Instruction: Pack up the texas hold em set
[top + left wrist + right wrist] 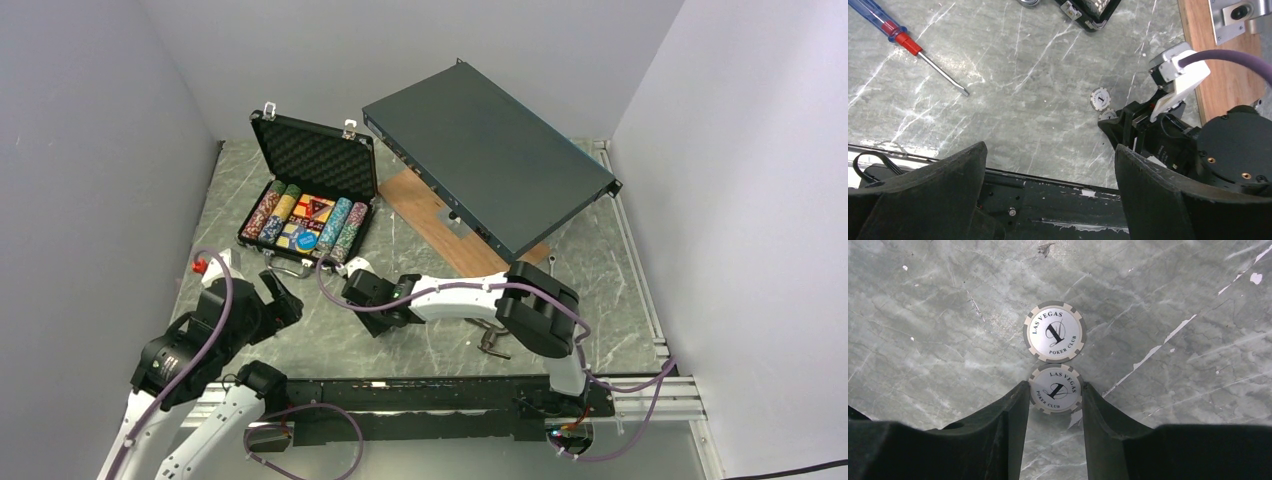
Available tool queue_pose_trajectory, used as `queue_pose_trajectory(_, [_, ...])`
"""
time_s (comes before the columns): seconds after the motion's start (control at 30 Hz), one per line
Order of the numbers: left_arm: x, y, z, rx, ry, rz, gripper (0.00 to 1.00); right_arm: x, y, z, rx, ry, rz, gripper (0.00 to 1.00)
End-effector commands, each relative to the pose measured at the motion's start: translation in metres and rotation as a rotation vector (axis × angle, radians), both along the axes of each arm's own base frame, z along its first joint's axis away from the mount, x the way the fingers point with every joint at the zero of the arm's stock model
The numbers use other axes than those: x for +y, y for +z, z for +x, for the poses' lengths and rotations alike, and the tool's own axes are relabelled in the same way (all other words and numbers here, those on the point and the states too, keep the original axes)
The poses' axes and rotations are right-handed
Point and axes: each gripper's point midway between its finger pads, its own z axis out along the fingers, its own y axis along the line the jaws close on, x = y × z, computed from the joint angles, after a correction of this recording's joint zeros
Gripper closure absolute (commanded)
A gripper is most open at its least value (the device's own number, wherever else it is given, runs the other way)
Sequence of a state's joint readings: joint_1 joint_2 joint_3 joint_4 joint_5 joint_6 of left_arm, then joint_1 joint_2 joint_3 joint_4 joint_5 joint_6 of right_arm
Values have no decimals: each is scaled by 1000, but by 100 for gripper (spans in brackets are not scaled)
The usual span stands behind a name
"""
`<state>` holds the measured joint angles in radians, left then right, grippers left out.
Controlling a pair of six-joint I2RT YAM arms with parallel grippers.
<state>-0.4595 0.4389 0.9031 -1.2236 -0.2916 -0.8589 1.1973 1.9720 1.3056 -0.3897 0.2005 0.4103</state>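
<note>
The texas hold em set's black briefcase [312, 195] lies open at the back left, its foam lid [318, 158] upright and rows of coloured chips in the tray. Two white "1" poker chips lie on the marble in front of it. My right gripper [1054, 386] is down at the table, its fingertips pressed against both sides of the nearer chip [1056, 391]. The second chip [1054, 333] lies flat just beyond it, almost touching. The left wrist view shows both chips, the free chip [1100, 98] ahead of the right gripper [1115, 122]. My left gripper [1050, 147] hangs open and empty above the table's near edge.
A large flat dark-grey metal box [490, 165] rests tilted on a wooden board [430, 215] at the back right. A metal clamp lies under the right arm. A screwdriver [903, 42] with a red and blue handle lies left of the case. A black rail [420, 395] runs along the near edge.
</note>
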Motion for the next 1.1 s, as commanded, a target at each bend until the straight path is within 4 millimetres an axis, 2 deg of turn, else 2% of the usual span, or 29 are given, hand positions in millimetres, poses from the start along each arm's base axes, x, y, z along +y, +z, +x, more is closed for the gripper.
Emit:
queue_pose_trajectory(0.0, [-9,-7,1,20,-22,-30,2,-15,-2,3,-8,-13,-10,63])
queue_pose_trajectory(0.17, [-18,-18,4,47,-59,-41,1,-17,14,9,-54,-24,49,64])
queue_pose_trajectory(0.3, [-33,-31,8,89,-109,-69,1,-20,30,15,-93,-38,104,64])
queue_pose_trajectory(0.57, [-83,-56,21,156,-261,-228,1,-36,47,20,-141,-46,168,64])
queue_pose_trajectory(0.87, [-137,-59,40,143,-483,-612,1,-48,71,15,-160,-36,271,63])
queue_pose_trajectory(1.07, [-156,-59,48,128,-617,-703,4,-42,92,8,-146,-9,354,64])
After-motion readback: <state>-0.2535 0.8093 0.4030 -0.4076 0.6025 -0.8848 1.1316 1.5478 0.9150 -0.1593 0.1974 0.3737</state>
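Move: The right fingers already pinch a white poker chip lying on the table. A second white chip lies about 3 cm ahead and 2 cm left of it, at the same height. From the left hand, wide open, the pinched chip is roughly 16 cm to the right, 5 cm ahead and 18 cm below. The chip case's middle lies some 24 cm ahead and 17 cm left of the pinched chip. Rightward and level at first, then up as well, the right hand draws its pinched chip away from the second one and lifts it about 6 cm, keeping its grip. Meanwhile the left hand sweeps right and down, some 13 cm across, towards the held chip, rolling its left side down and turning clockwise, fingers still open and touching nothing. ##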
